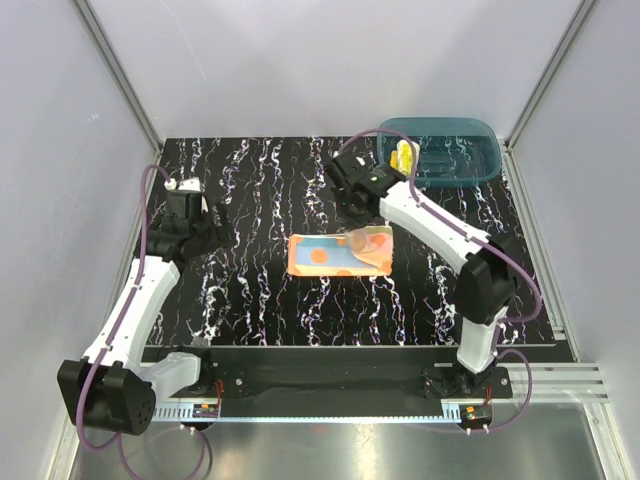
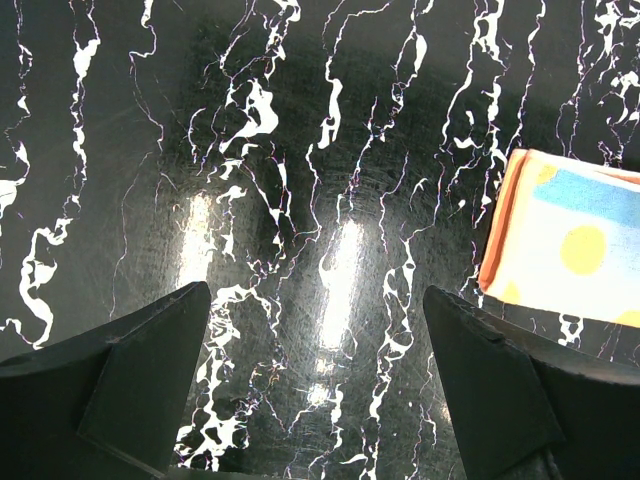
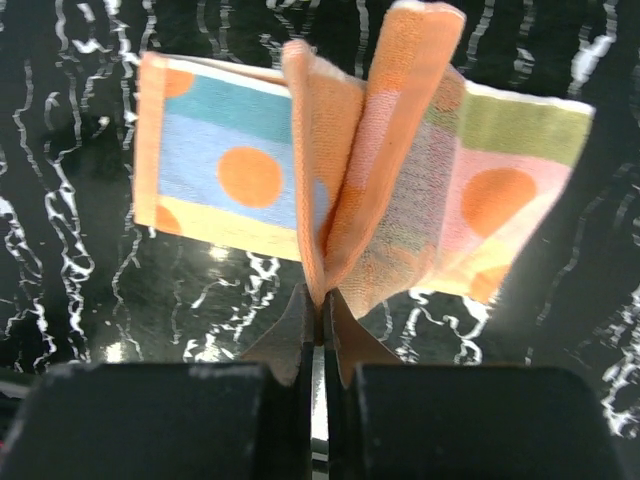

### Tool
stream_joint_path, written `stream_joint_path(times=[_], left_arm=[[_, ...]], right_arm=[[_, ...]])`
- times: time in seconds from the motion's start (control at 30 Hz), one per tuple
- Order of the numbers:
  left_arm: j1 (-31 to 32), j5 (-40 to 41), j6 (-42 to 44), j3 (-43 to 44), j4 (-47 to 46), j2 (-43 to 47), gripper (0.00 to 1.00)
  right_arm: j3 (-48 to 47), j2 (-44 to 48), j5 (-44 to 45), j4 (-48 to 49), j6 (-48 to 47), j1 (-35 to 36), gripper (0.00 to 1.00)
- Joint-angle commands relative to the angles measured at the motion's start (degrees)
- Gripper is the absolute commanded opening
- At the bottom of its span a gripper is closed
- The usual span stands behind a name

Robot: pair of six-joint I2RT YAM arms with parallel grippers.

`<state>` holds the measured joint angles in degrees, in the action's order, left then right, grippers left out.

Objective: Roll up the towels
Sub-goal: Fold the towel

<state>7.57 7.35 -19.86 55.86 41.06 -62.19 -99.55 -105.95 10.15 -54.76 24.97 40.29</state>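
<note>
The orange polka-dot towel [image 1: 335, 255] lies in the middle of the black marbled table, its right end lifted into a fold. My right gripper [image 1: 362, 214] is shut on that lifted edge; in the right wrist view the cloth [image 3: 380, 140] rises from between my closed fingers [image 3: 322, 300]. The yellow towel [image 1: 404, 157] lies rolled inside the teal tub [image 1: 440, 150] at the back right. My left gripper [image 1: 205, 214] is open and empty at the left, above bare table; its view shows only the polka-dot towel's left edge [image 2: 560, 240] at the right.
The teal translucent tub stands at the table's back right corner. White walls and aluminium frame posts enclose the table. The right arm [image 1: 440, 230] reaches diagonally over the table's right half.
</note>
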Motion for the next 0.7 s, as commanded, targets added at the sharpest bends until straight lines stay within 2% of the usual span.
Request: stream_joint_path(times=[0.0, 0.37, 0.47, 0.5, 0.57, 0.6, 0.67], left_arm=[[-0.2, -0.4, 0.9, 0.4, -1.3, 1.2, 0.94], [-0.2, 0.0, 0.9, 0.4, -1.4, 0.8, 0.94], [-0.2, 0.4, 0.9, 0.4, -1.4, 0.6, 0.94], [-0.2, 0.5, 0.9, 0.4, -1.3, 0.4, 0.94], [-0.2, 0.6, 0.9, 0.4, -1.3, 0.2, 0.94], [-0.2, 0.8, 1.0, 0.4, -1.2, 0.2, 0.94], [-0.2, 1.2, 0.9, 0.4, -1.2, -0.1, 0.94]], right_arm=[[-5.2, -2.4, -0.7, 1.7, 1.3, 2.7, 0.0], [-7.1, -10.7, -5.0, 5.5, 1.0, 8.5, 0.0], [-6.5, -12.9, -6.4, 7.6, 1.0, 10.0, 0.23], [-6.4, -13.4, -6.8, 8.0, 1.1, 10.2, 0.39], [-6.8, -14.7, -7.3, 8.7, 1.0, 10.6, 0.47], [-7.0, -14.9, -8.0, 9.1, 0.8, 10.6, 0.58], [-8.2, -15.0, -8.6, 9.4, 0.7, 10.7, 0.64]])
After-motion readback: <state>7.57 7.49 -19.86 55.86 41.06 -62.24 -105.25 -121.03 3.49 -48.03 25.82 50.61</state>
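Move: About 15 cm to the right hand's left, roughly level with it and some 12 cm below, lies the flat left end of the towel, over which the pinched edge is to be laid. The towel's right fold is about 10 cm to that hand's right, level with it. The yellow roll in the bin sits some 26 cm ahead and 14 cm right. For the left hand, the towel's left end is around 3 cm ahead, 16 cm right and 13 cm down. Carrying the already pinched towel edge left, the right hand sweeps about 11 cm over the lower layer towards the towel's left end, sinking ever faster by some 7 cm and drawing back 3 or 4 cm. The wrist turns roughly 15 degrees counter-clockwise, and late on, while still travelling, the fingers open wide and let go of the edge just above the table. ##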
